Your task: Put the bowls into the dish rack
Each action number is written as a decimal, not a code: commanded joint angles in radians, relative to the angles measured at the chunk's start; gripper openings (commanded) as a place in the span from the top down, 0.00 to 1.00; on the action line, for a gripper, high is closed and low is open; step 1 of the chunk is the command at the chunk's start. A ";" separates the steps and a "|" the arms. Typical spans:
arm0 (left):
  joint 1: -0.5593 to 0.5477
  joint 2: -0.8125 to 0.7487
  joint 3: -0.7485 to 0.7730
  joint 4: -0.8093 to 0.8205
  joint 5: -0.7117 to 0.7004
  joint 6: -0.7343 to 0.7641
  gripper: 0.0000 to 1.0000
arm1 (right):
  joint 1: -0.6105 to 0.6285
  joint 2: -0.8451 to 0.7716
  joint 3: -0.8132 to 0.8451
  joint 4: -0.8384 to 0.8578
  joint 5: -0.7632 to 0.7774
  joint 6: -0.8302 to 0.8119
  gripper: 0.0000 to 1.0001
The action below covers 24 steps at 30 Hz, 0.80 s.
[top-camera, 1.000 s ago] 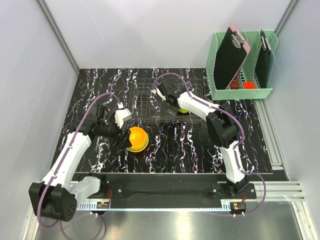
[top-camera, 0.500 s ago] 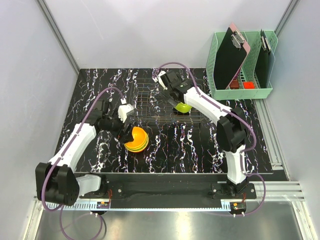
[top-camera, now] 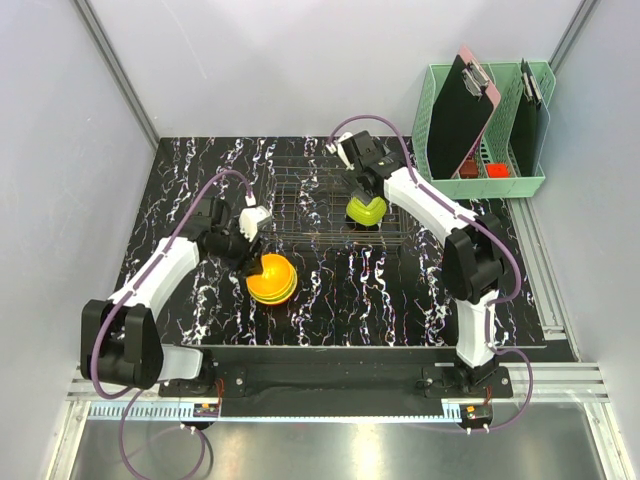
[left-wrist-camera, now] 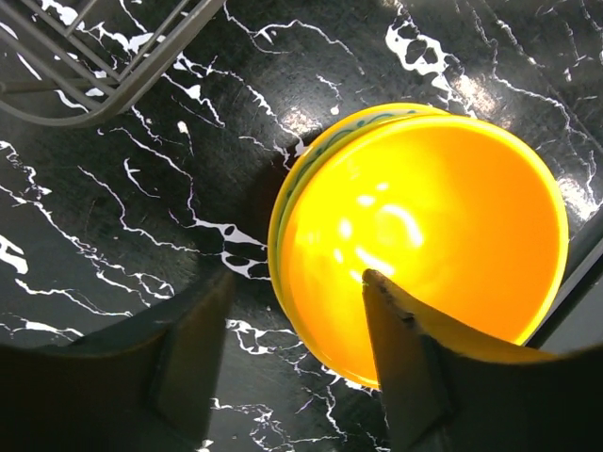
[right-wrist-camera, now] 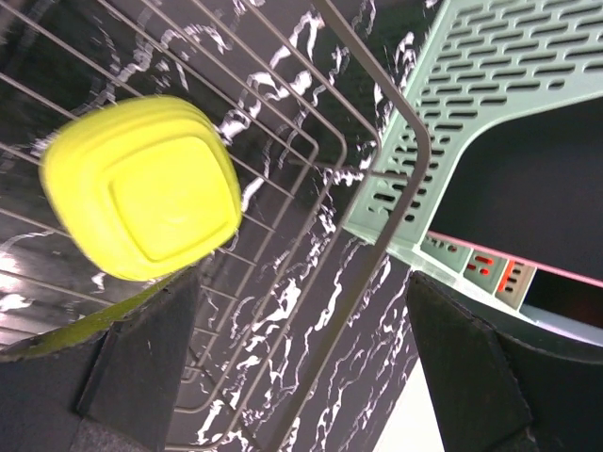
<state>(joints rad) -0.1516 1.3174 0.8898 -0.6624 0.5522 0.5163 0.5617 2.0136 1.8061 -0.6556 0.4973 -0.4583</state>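
A stack of bowls stands on the black marble table, an orange bowl point(top-camera: 271, 276) point(left-wrist-camera: 424, 226) on top and a yellow-green rim point(left-wrist-camera: 287, 193) beneath it. My left gripper point(top-camera: 254, 250) point(left-wrist-camera: 297, 275) straddles the orange bowl's near rim, one finger inside and one outside. The outer finger stands apart from the wall, so the jaws are open. A yellow-green bowl point(top-camera: 366, 210) point(right-wrist-camera: 141, 198) leans on edge in the wire dish rack point(top-camera: 300, 205) point(right-wrist-camera: 396, 169), its base towards the right wrist camera. My right gripper point(top-camera: 360, 186) point(right-wrist-camera: 301, 282) hovers over the rack beside that bowl, open and empty.
A mint-green plastic basket point(top-camera: 480, 186) point(right-wrist-camera: 490, 75) with two dark clipboards point(top-camera: 460, 110) stands at the back right, close to the rack's right end. A corner of the rack point(left-wrist-camera: 113, 75) lies just beyond the bowl stack. Grey walls enclose the table on three sides.
My left gripper has come down over the orange bowl's rim and its jaws have narrowed. My right gripper has drawn back from the yellow-green bowl, which stays in the rack.
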 commanded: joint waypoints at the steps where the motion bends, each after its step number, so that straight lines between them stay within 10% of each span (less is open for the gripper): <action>1: 0.007 0.011 0.020 0.038 -0.003 0.005 0.55 | -0.005 -0.026 -0.014 0.024 0.047 -0.002 0.04; 15: 0.009 0.016 0.047 0.032 0.006 -0.007 1.00 | -0.036 0.031 -0.050 0.059 0.093 -0.019 0.04; 24: 0.017 -0.027 0.144 0.023 0.084 -0.082 1.00 | -0.040 0.066 -0.068 0.074 0.104 -0.022 0.04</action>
<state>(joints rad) -0.1448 1.3300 0.9386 -0.6785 0.5655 0.4839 0.5270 2.0609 1.7386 -0.6201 0.5755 -0.4767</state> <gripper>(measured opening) 0.026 0.963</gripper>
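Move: The middle of the orange bowl on top of the stack is about 3 cm nearer my base than my left hand, 4 cm to its right and 2 cm below; the other stacked bowls sit just under it. From that hand, the dish rack's middle is roughly 13 cm ahead and 17 cm right. The yellow-green bowl in the rack lies some 7 cm left of my right hand, 4 cm back and 9 cm below; the green box is 22 cm right and 4 cm ahead. I shut my half-closed left fingers, already astride the orange bowl's far-left rim, until they pinch its wall, holding the hand almost still, then begin lifting, a little over 1 cm by the end. Meanwhile my right hand, fingers wide open, shifts about 3 cm right and sinks some 3.5 cm, speeding up late, beside the bowl standing in the rack. ##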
